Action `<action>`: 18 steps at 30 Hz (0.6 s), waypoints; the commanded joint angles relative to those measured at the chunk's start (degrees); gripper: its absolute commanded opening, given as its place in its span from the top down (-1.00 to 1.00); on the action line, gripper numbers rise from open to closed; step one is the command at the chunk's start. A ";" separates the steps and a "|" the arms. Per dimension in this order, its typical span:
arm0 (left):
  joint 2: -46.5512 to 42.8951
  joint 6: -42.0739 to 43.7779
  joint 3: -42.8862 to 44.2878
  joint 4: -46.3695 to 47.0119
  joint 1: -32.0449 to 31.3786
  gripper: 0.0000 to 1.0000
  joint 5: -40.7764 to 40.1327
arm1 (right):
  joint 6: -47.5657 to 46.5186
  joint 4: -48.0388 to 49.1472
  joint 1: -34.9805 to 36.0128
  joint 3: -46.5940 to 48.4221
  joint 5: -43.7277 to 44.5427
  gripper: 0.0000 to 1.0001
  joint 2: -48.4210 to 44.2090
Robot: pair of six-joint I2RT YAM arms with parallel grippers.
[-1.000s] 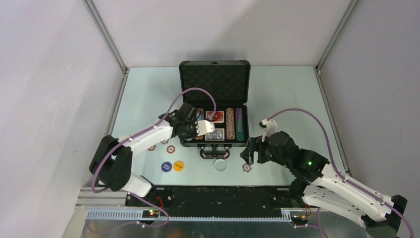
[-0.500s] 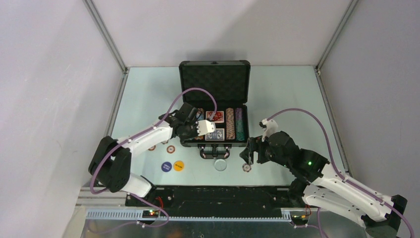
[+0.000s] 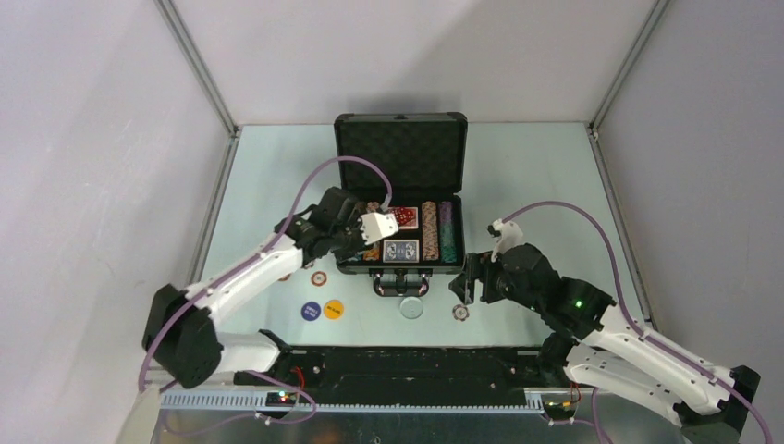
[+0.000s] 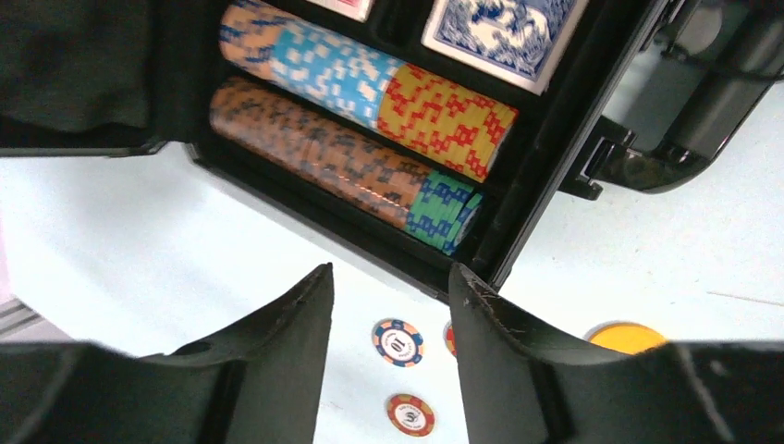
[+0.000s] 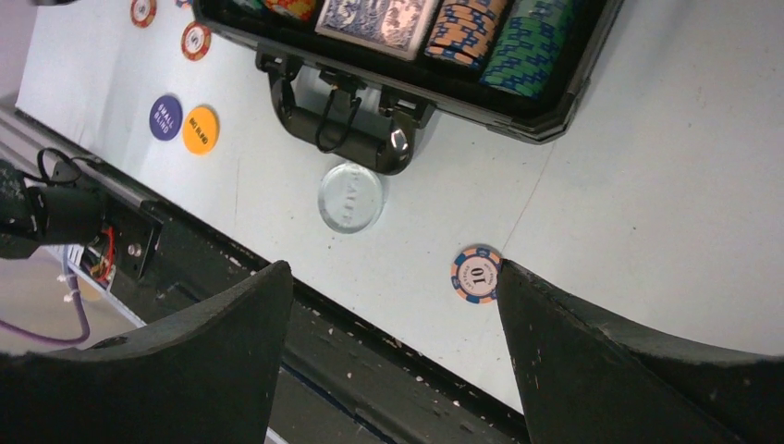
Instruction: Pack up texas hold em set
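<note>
The black case (image 3: 399, 139) stands open mid-table, lid upright, with rows of striped chips (image 4: 370, 88) and a blue card deck (image 4: 504, 32) inside. My left gripper (image 3: 359, 242) hovers over the case's front-left corner. In the left wrist view it (image 4: 390, 270) is open and holds nothing; below it lie a "10" chip (image 4: 398, 341) and a red chip (image 4: 410, 413). My right gripper (image 5: 393, 268) is open wide near the table's front edge, with another "10" chip (image 5: 475, 275) on the table beside its right fingertip.
A clear round button (image 3: 410, 306) lies in front of the case handle (image 5: 342, 120). A purple button (image 3: 311, 310) and a yellow one (image 3: 334, 309) sit front left, with loose chips (image 3: 319, 277) behind them. A black rail (image 3: 398, 365) borders the near edge.
My left gripper has opened wider and has risen higher above the case. The right arm has not moved.
</note>
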 commanded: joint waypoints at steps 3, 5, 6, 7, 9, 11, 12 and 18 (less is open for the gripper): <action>-9.17 -14.35 4.29 1.33 -0.63 -0.45 -1.11 | 5.60 -3.19 -3.70 -0.12 1.59 -0.68 3.37; -10.27 -22.60 6.06 1.24 -0.69 -0.76 -4.83 | 7.04 -4.55 -5.42 -0.12 0.40 -0.69 5.85; -10.44 -25.41 7.18 1.08 -0.68 -0.90 -7.72 | 7.81 -5.09 -5.91 -0.12 0.24 -0.69 7.67; -10.84 -31.35 8.06 1.00 -0.59 -0.94 -9.40 | 8.16 -5.33 -5.77 -0.12 0.33 -0.69 8.64; -11.79 -37.07 9.08 -0.48 -0.56 -0.99 -12.36 | 9.60 -5.59 -4.60 -0.07 1.32 -0.68 11.25; -13.88 -41.10 8.93 -0.84 -0.59 -0.99 -14.12 | 11.23 -5.67 -2.49 -0.10 2.88 -0.68 13.55; -14.70 -43.24 8.65 -0.89 -0.48 -0.99 -14.71 | 11.76 -5.67 -1.80 -0.11 4.13 -0.68 15.00; -22.60 -49.77 5.80 -0.80 1.12 -0.99 -15.97 | 15.97 -4.91 0.98 -0.47 6.63 -0.70 22.25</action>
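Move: The loose 10 chip lies about 16 cm below the right hand, 3 cm back and 1 cm to its right; the glass disc is some 13 cm left of that chip, and the case handle 16 cm left and 8 cm farther out. The left hand hovers about 6 cm over the near end of the green chips; a red 5 chip lies 10 cm left, 5 back, 11 below. Right hand sinks about 9 cm towards the 10 chip, tipping down; left rises some 13 cm from the case, opening. ##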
